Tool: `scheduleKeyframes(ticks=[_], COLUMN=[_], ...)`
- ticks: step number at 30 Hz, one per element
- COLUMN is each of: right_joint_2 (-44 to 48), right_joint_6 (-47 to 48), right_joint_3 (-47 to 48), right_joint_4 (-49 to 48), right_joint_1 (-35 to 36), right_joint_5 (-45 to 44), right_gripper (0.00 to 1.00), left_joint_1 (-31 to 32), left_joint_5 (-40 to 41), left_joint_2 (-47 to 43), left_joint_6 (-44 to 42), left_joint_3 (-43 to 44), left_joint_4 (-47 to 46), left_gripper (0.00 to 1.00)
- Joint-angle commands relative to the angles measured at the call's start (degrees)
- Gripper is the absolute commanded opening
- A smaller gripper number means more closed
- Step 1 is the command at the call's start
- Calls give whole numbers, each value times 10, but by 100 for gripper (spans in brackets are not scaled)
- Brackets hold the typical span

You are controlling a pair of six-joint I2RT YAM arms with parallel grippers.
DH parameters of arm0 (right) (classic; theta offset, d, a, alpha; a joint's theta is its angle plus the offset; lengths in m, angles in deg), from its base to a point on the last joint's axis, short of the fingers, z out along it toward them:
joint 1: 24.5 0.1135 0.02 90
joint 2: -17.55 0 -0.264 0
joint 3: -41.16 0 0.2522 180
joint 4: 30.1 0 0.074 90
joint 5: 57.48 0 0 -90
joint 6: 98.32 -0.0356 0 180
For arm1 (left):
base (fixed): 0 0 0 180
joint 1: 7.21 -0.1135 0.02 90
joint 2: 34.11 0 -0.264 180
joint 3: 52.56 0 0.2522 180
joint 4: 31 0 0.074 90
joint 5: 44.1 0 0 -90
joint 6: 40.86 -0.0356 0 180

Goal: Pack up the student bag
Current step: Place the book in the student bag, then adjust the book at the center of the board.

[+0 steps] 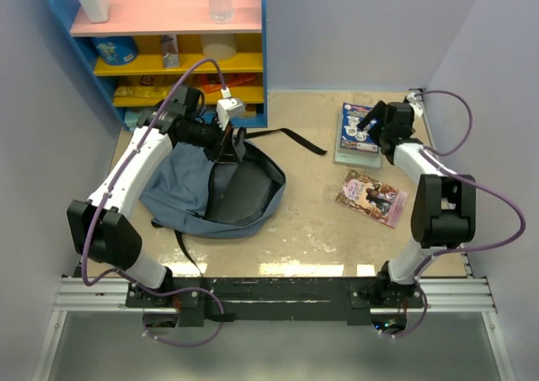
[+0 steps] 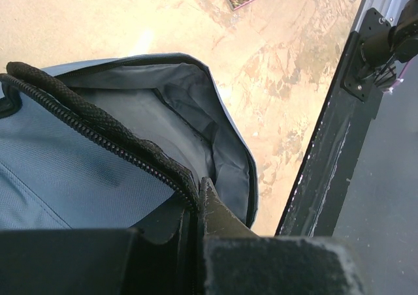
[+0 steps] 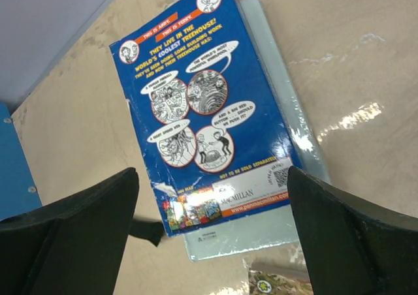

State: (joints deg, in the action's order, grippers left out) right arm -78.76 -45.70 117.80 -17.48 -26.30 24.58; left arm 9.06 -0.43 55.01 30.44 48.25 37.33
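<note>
The slate-blue student bag (image 1: 173, 187) lies open on the left of the table, its dark grey lining (image 1: 244, 191) showing. My left gripper (image 1: 222, 136) is shut on the bag's black zippered rim (image 2: 98, 135) at the far side of the opening, holding it up; the wrist view looks down into the bag (image 2: 65, 177) past the pinched fingers (image 2: 219, 210). My right gripper (image 1: 369, 121) hangs open above a blue book (image 3: 209, 106) that lies on a pale flat book (image 3: 261, 233). The open fingers (image 3: 85, 223) straddle the blue book's near end without touching it.
A pink patterned book (image 1: 371, 198) lies near the right arm, its corner showing in the right wrist view (image 3: 277, 283). A blue shelf unit (image 1: 168, 48) with bottles and packets stands at the back left. A black strap (image 1: 295, 138) trails from the bag. Walls close in both sides.
</note>
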Motion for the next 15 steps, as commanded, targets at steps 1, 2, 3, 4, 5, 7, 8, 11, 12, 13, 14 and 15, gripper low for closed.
scheduleKeyframes(ticks=[1,2,3,4,5,7,8,11,12,13,14,15], right_joint_2=[-37,-41,-48,-50,-54,-69,-74,-74,-73,-74,-78,-82], right_joint_6=[19,21,27,44,53,72,79,107,117,120,120,121], right_joint_3=[36,38,44,50,56,84,93,105,103,103,104,111], right_joint_4=[15,17,16,19,20,44,49,48,40,40,41,44], right_joint_1=[14,28,49,65,80,117,127,160,170,173,172,173], right_joint_5=[-62,-79,-97,-122,-150,-220,-239,-298,-305,-316,-319,-324], right_gripper=[99,99,99,99,99,99,99,99,99,99,99,99], left_joint_1=[3,3,3,3,3,3,3,3,3,3,3,3], left_joint_5=[-22,-20,-18,-18,-17,-16,-16,-16,-15,-15,-14,-16], left_joint_2=[-2,-2,-3,-3,-3,-2,-2,-4,-5,-5,-5,-4], left_joint_6=[-11,-11,-13,-12,-13,-13,-13,-14,-16,-16,-15,-15], left_joint_3=[-2,-2,-2,-4,-4,-5,-6,-9,-12,-14,-14,-15], left_joint_4=[-6,-6,-6,-6,-6,-5,-5,-5,-6,-7,-7,-8], left_gripper=[0,0,0,0,0,0,0,0,0,0,0,0])
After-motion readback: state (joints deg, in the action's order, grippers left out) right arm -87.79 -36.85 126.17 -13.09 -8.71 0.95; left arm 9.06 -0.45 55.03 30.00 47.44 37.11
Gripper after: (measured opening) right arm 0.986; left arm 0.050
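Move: The blue book lies about 7 cm ahead of the open right hand, 3 cm to its left and 10 cm below, on top of a grey book whose middle is some 3 cm nearer the base. The patterned book is about 15 cm back and 2 cm left of that hand, the strap end 15 cm left and 2 cm back. From the left hand, the blue book is some 25 cm ahead, 38 cm right and 20 cm lower. Open right hand swings about 7.5 cm left towards the blue book's left edge, left side rolling down 20 degrees. ##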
